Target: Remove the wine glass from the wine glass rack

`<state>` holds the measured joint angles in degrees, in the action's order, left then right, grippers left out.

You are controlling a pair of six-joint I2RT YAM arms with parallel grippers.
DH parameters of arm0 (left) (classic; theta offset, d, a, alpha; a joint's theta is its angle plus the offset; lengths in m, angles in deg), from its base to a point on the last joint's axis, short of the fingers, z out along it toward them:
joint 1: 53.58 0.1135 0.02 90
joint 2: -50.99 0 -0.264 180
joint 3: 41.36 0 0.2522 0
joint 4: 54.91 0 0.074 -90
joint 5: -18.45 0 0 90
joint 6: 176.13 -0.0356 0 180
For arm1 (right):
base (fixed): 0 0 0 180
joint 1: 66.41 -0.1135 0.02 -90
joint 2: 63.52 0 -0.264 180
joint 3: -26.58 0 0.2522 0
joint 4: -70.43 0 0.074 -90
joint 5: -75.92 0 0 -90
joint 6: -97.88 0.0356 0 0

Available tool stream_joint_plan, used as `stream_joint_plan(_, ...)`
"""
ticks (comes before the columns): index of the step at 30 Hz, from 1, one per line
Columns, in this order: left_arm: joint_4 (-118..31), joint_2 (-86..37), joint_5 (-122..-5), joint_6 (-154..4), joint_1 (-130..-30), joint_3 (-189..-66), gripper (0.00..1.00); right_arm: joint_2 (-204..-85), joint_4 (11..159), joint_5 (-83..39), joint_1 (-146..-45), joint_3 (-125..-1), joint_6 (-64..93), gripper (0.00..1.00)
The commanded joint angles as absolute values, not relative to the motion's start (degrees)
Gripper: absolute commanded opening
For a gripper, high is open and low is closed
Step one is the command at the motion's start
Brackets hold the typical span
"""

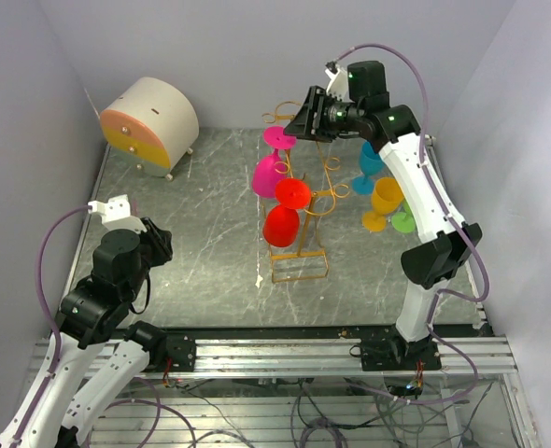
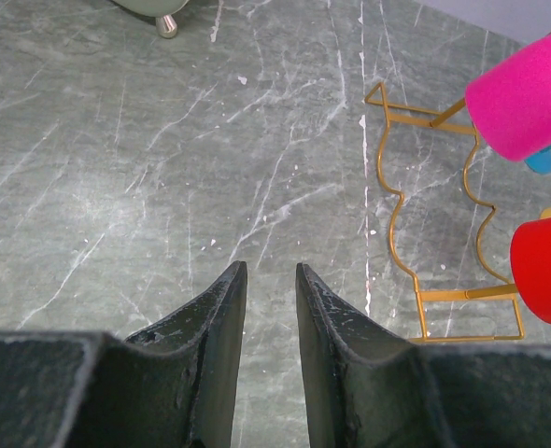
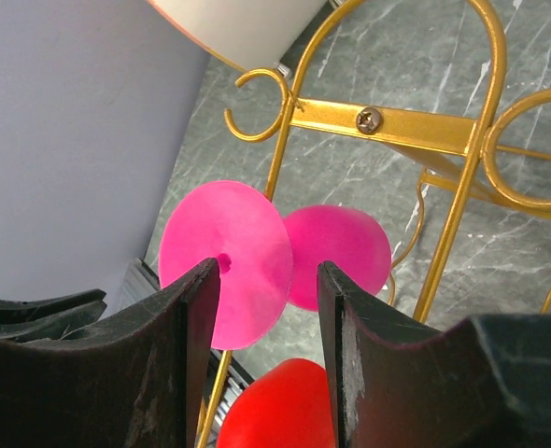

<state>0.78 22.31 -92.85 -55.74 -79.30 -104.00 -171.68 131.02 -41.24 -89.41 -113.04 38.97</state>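
Observation:
The golden wire wine glass rack [image 1: 315, 198] stands mid-table. A pink wine glass [image 1: 269, 173] and a red wine glass [image 1: 281, 224] hang on its left side, feet up. My right gripper [image 1: 303, 121] is open at the rack's top, just above the pink glass's round foot [image 1: 278, 137]. In the right wrist view the pink wine glass's foot [image 3: 243, 266] lies just beyond the open right gripper [image 3: 266, 273], overlapped by the left finger; the pink bowl [image 3: 346, 252], red glass [image 3: 285, 406] and rack [image 3: 397, 121] show too. My left gripper [image 1: 159, 247] [image 2: 271, 273] is mostly shut and empty, low at the left.
A blue glass [image 1: 369, 163], a yellow glass [image 1: 385, 201] and a green glass [image 1: 403, 221] stand right of the rack, beside my right arm. A round white-and-orange drawer box [image 1: 149, 121] sits back left. The rack's wire base [image 2: 392, 201] lies right of my left gripper.

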Motion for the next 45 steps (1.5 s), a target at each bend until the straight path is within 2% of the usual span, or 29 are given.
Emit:
stream_joint_plan(1,0.24,22.55,-94.44,-55.37,-79.37,-104.36,0.38,-172.36,131.18,-40.37,-89.81,-112.31,39.25,0.46)
stream_joint_plan(12,0.33,22.56,-94.75,-55.37,-79.40,-104.34,0.39,-171.53,127.27,-44.46,-90.05,-109.87,40.67,0.42)
stream_joint_plan(22,0.37,22.52,-94.84,-55.28,-79.41,-104.36,0.39,-169.95,123.69,-46.45,-90.05,-108.33,42.43,0.19)
stream_joint_plan(36,0.42,22.56,-94.96,-55.19,-79.42,-104.41,0.39,-165.91,116.68,-47.39,-89.72,-103.28,47.20,0.00)
stream_joint_plan(45,0.42,22.79,-95.14,-55.11,-79.37,-104.32,0.39,-165.18,107.33,-52.43,-89.27,-98.19,53.38,0.00)
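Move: The pink glass hangs foot-up on the rack. Its foot lies just beyond the right fingertips, about 3 cm to the left, 1 cm back and 2 cm below. The red glass hangs roughly 12 cm back, straight behind that hand, its middle some 10 cm lower; the rack's rear crossbar is about 4 cm ahead at hand height. From the left hand the pink foot is some 20 cm ahead, 25 cm to the right and 8 cm higher. The right fingers close from about half open to shut, pinching the rim of the pink glass's foot. The hand first sinks about 1 cm, working left, then rises some 3 cm, easing slightly back while still drifting left to about 2 cm in all. The wrist rolls a good 10 degrees, left side up. ##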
